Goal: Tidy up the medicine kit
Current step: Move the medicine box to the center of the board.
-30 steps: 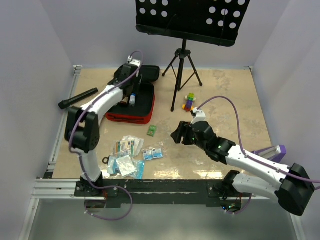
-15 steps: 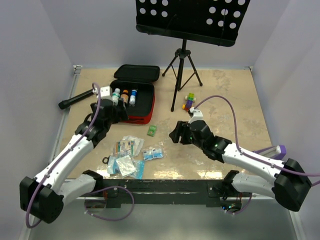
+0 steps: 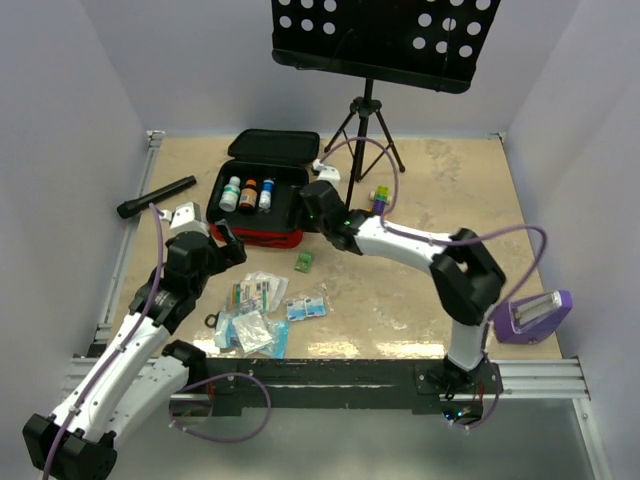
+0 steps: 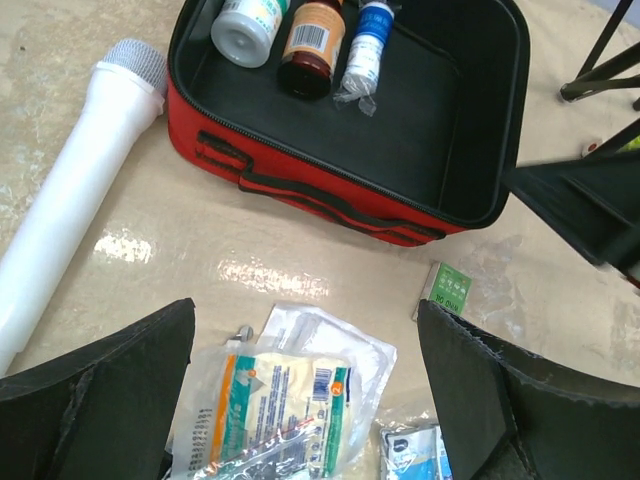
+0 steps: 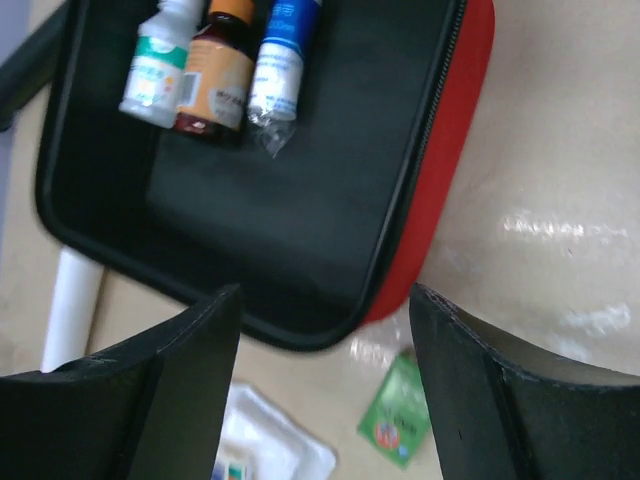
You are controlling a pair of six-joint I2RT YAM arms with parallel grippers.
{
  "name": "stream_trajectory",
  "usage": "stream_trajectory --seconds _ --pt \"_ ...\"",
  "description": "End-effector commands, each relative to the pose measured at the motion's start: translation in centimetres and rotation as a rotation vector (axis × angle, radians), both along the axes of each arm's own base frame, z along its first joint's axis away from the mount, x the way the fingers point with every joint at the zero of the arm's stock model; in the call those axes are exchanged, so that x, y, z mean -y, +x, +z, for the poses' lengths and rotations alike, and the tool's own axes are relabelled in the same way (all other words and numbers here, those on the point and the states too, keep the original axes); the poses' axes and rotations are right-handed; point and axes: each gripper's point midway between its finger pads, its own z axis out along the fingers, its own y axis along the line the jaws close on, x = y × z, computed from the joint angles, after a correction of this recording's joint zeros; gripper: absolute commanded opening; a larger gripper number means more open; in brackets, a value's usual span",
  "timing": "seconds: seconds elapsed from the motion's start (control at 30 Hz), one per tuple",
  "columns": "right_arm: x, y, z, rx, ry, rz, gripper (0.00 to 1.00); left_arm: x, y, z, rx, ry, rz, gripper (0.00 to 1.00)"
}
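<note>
The medicine kit (image 3: 288, 212), a red zip case with black lining, lies open at the back left, its lid (image 3: 276, 146) propped behind it. Three small bottles (image 3: 248, 192) lie along its far side. Loose packets (image 3: 256, 308) and a small green packet (image 3: 304, 262) lie on the table in front of the case. My left gripper (image 3: 228, 245) hangs open just left of the case's front corner; in the left wrist view its gripper (image 4: 305, 400) is over a clear packet (image 4: 290, 400). My right gripper (image 3: 310, 205) is open above the case's right front part, with nothing between its fingers (image 5: 150, 390).
A black flashlight (image 3: 155, 197) lies left of the case. A music stand's tripod (image 3: 366, 150) rises right of the case, with coloured blocks (image 3: 378, 203) beside it. A purple object (image 3: 530, 315) sits at the near right. A key ring (image 3: 212, 321) lies by the packets.
My left arm has pulled back out of the case toward the near side and opened. My right arm has swung from mid-table left to the case's right front.
</note>
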Motion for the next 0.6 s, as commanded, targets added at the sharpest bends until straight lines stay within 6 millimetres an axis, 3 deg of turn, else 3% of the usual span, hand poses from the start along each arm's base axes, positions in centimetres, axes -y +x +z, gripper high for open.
stream_trajectory --seconds 0.0,0.13,0.3,0.4,0.57 --pt "-1.3 3.3 -2.9 -0.039 -0.101 -0.076 0.70 -0.2 -0.9 -1.6 -0.054 -0.017 0.025 0.97" --pt "-1.3 4.2 -5.1 -0.053 -0.162 -0.091 0.68 -0.2 -1.0 -1.3 -0.053 -0.029 0.031 0.97" --pt "-0.1 4.2 -6.8 -0.044 -0.234 -0.084 0.47 0.1 -0.7 -1.5 -0.055 -0.033 0.017 0.97" --pt "0.7 3.7 -6.4 -0.029 -0.238 -0.085 0.38 0.6 -0.6 -2.2 -0.074 -0.047 0.004 0.97" --pt "2.7 2.1 -6.6 -0.025 -0.255 -0.088 0.32 1.2 -0.5 -3.3 -0.092 -0.068 -0.007 0.97"
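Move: The medicine box's right wall, near its front corner, is about 4 cm ahead of the right hand, 1 cm left and 8 cm below; the medicine box's middle is some 6 cm ahead, 12 cm left, 11 cm below. In it the blue tube is 7 cm ahead and 9 cm left; the green box sits 4 cm back, 1 cm left. From the left hand, the medicine box is about 12 cm ahead, 4 cm right. Right hand drops about 8 cm and slightly forward, pinching the medicine box's right wall; left sinks 3 cm. ##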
